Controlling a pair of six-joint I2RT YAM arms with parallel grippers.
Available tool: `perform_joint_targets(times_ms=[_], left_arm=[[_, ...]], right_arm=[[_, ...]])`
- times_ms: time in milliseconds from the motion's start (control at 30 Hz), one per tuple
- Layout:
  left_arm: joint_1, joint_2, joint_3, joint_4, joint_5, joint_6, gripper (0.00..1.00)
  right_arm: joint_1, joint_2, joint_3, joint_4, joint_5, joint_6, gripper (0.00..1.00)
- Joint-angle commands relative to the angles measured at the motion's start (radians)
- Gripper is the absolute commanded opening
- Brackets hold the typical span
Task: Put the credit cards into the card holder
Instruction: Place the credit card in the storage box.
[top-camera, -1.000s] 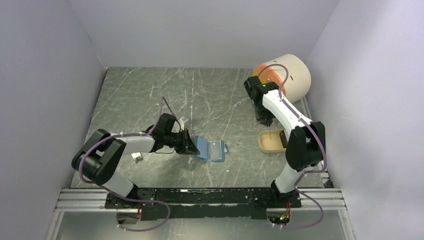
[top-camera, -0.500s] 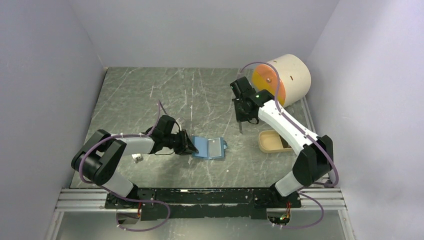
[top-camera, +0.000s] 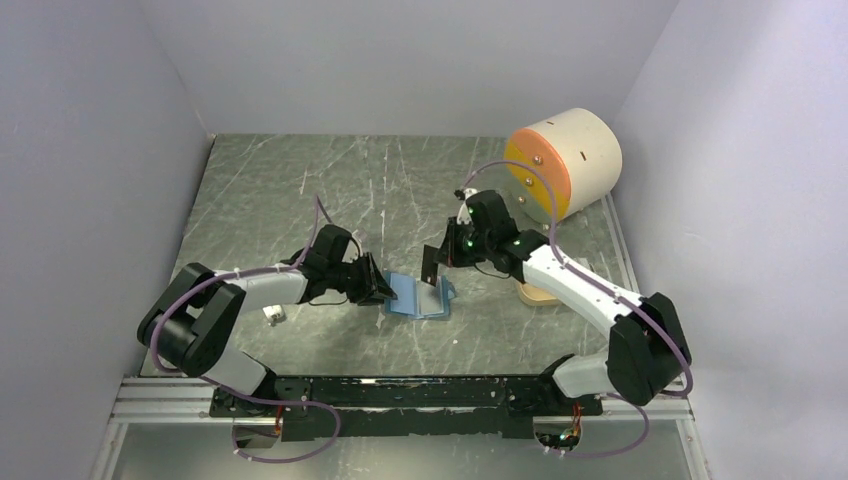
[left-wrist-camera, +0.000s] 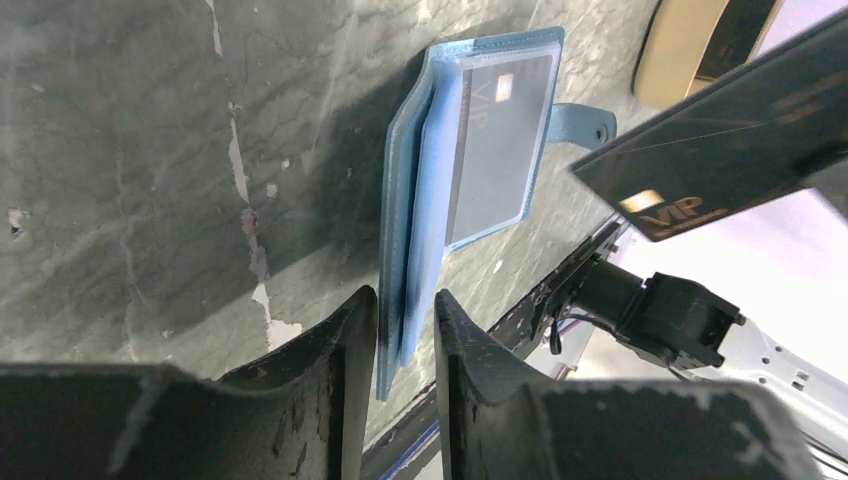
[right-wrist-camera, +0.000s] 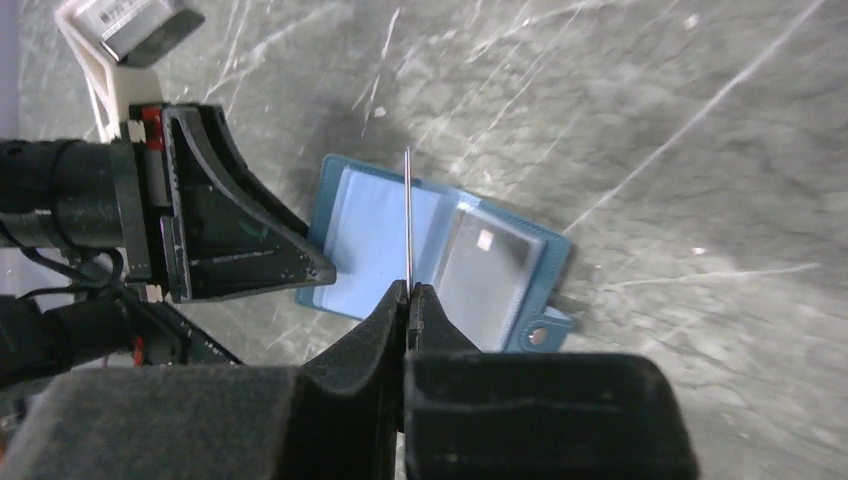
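Observation:
The blue card holder lies open on the table, and one dark credit card sits in the clear pocket of its right half. My left gripper is at the holder's left edge. In the left wrist view its jaws straddle the blue flaps, with a thin gap beside the right finger. My right gripper hovers just above the holder, shut on a second dark credit card. That card shows edge-on in the right wrist view. From the left wrist its gold chip and VIP print show.
A tan tray lies to the right of the holder, mostly hidden by my right arm; a dark piece shows inside the tray. A cream drum with an orange face stands at the back right. A small white piece lies by my left arm.
My right arm swung left from over the tan tray to above the holder, carrying the card. My left jaws loosened around the holder's left flaps.

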Motion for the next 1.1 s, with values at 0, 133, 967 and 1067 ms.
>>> perform_joint_targets(times_ms=[0, 133, 967, 1067], left_arm=[[-0.008, -0.013, 0.031, -0.051, -0.022, 0.038, 0.33], [-0.008, 0.0, 0.035, -0.091, -0.034, 0.063, 0.32], [-0.008, 0.001, -0.008, -0.083, -0.047, 0.104, 0.11], [-0.008, 0.004, -0.019, -0.074, -0.049, 0.104, 0.12]], right_arm=[[-0.003, 0.02, -0.104, 0.225, -0.166, 0.054, 0.0], [-0.055, 0.074, -0.174, 0.304, -0.289, 0.025, 0.0], [-0.122, 0.223, -0.354, 0.592, -0.455, 0.131, 0.0], [-0.125, 0.235, -0.354, 0.586, -0.457, 0.134, 0.0]])
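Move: The right hand already holds the black card; the open card holder's clear pocket, where it is being taken, lies about 5 cm back, 2 cm left and roughly 12 cm below that hand. The blue left cover stands about 4 cm back and 9 cm left, the tan tray some 22 cm right and 2 cm back. The left hand's fingers, part-open, straddle that cover's outer edge, its middle some 3 cm right, 1 cm forward and 2 cm lower; the clear pocket is about 10 cm right of this hand. The right hand keeps its pinch on the card and lowers it about 8 cm, quickly at first and drawing slightly back, to bring its free end down onto the clear pocket, then eases nearly to a stop while the wrist turns on to some 20 degrees in all, its left side lifting. The left hand sinks and shifts left a little, about 1.5 cm each, with a slight draw back, and closes its part-open fingers onto the outer edge of the blue cover, pinching it. ##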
